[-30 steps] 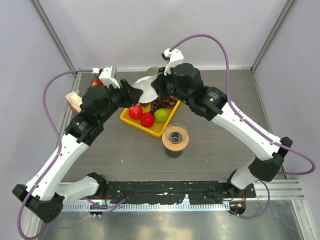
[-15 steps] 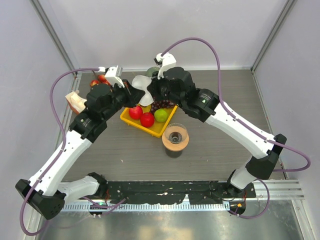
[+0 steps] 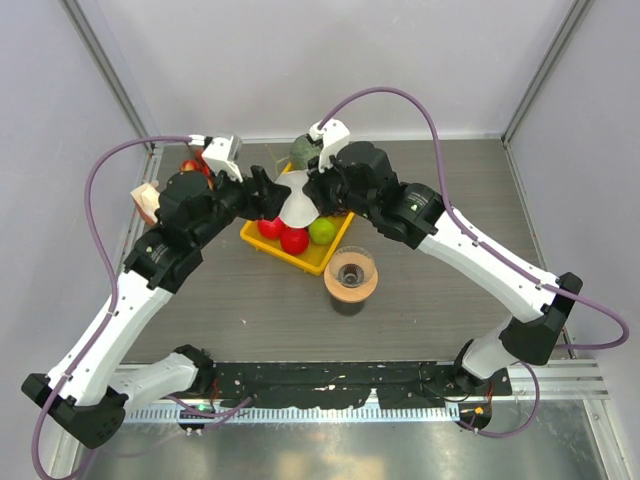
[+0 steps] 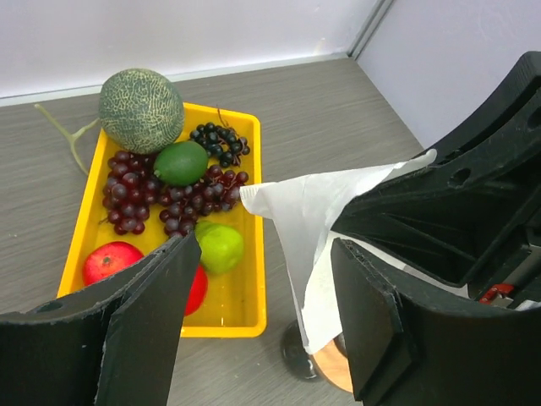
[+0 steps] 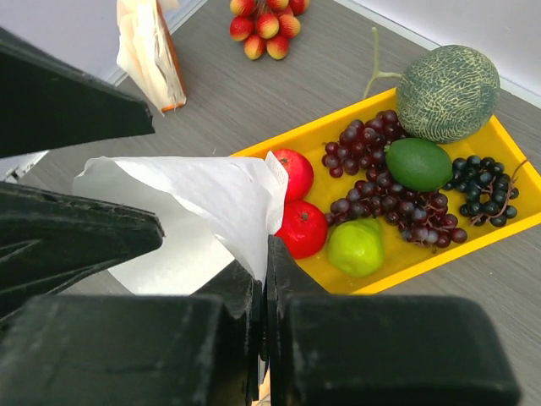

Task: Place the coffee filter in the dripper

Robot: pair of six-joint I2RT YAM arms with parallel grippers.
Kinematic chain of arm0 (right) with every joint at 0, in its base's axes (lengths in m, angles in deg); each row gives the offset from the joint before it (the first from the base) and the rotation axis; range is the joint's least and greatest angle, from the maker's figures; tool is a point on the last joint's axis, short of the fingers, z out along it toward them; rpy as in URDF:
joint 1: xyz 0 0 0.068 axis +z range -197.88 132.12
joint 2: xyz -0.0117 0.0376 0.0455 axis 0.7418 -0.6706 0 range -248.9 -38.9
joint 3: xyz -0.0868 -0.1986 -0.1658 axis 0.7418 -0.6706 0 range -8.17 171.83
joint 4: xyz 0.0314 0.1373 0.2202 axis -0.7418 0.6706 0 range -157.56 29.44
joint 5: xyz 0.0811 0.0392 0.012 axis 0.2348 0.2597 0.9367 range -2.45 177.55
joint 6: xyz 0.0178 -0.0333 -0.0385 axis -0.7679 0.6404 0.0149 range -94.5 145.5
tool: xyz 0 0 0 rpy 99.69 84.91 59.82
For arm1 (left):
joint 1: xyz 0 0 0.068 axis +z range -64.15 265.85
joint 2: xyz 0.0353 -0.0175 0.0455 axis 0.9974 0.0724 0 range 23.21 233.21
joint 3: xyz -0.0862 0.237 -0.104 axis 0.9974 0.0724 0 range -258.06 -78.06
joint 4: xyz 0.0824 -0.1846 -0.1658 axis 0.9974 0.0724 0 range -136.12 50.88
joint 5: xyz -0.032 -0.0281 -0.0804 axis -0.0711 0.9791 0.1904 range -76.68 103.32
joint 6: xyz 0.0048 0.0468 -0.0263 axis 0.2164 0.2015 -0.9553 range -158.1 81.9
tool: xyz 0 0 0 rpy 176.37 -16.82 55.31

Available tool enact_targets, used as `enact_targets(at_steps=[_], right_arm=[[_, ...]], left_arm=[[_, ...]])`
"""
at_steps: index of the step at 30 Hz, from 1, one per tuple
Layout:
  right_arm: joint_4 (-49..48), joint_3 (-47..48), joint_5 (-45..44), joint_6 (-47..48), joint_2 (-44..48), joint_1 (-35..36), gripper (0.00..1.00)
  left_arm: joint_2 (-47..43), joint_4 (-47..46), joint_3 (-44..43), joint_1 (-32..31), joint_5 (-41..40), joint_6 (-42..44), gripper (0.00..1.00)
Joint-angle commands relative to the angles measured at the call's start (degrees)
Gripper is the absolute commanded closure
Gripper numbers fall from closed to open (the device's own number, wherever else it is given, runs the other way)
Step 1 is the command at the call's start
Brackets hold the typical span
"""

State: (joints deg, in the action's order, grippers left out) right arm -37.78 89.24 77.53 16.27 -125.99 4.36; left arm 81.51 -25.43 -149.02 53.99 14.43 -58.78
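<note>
The white coffee filter [image 3: 297, 206] hangs in the air over the yellow tray, spread partly into a cone. My right gripper [image 5: 265, 254] is shut on its edge, and the paper [image 5: 203, 211] fans out to the left of the pinch. My left gripper [image 4: 266, 296] is open, and the filter [image 4: 308, 220] hangs between its fingers, closer to the right one [image 4: 372, 330]. The clear dripper [image 3: 351, 268] sits on a tan wooden ring [image 3: 350, 290] just in front of the tray, right of and nearer than the filter. In the left wrist view the paper covers most of it.
The yellow tray [image 3: 316, 264] holds red apples [image 3: 294, 240], a green fruit [image 3: 321, 231], dark grapes [image 4: 139, 190] and a melon [image 4: 141, 110]. A beige bundle of papers [image 3: 147, 203] and a cluster of small red fruits [image 5: 266, 21] lie at the back left.
The right gripper and the filter have come nearer, over the tray. The left jaws, closer together half a second ago, now stand apart around the filter. The right grip is unchanged.
</note>
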Motion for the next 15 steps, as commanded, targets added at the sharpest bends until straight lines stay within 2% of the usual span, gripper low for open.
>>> enact_targets(at_steps=[1, 5, 7, 9, 13, 15], right_arm=[[-0.78, -0.29, 4.13, 3.87, 2.80, 0.05, 0.95], [-0.69, 0.50, 6.32, 4.57, 2.36, 0.13, 0.95], [-0.51, 0.59, 6.59, 4.93, 2.19, 0.31, 0.95], [-0.25, 0.59, 6.33, 5.54, 2.01, 0.48, 0.95], [-0.07, 0.33, 5.54, 6.33, 2.19, 1.01, 0.95], [-0.16, -0.20, 5.19, 7.21, 2.62, 1.28, 0.95]], left_arm=[[-0.21, 1.73, -1.29, 0.13, 1.97, 3.11, 0.28], [0.06, 0.14, -0.84, -0.05, 3.37, 3.20, 0.34], [0.84, 0.06, -1.46, -0.57, 3.47, 3.90, 0.40], [1.20, -0.12, -1.90, -0.84, 3.47, 3.73, 0.50], [1.38, -0.30, -2.26, -0.93, 2.07, 2.15, 0.78], [1.20, -0.73, -2.25, -0.93, 0.92, 1.44, 0.88]])
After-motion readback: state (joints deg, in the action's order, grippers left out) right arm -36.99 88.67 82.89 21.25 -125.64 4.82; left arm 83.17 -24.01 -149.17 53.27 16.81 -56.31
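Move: The coffee filter hangs from the right gripper's shut fingers, its middle about 3 cm to the left gripper's right and 1 cm back, a touch lower; from the right gripper it is some 2 cm left and 2 cm back. The dripper on its glass stands about 11 cm back and 12 cm right of the left gripper, some 25 cm lower. The yellow tray's middle lies about 8 cm ahead and 4 cm right of that gripper, some 33 cm below. Close the left gripper from wide open to nearly shut around the free edge of the coffee filter, easing it down about 1.5 cm and a little to the right as its fingers come together. Keep the filter pinched in the right gripper and draw that hand back some 1.5 cm and slightly left, turning it about 5–10 degrees counter-clockwise to bring the paper into the left fingers. ##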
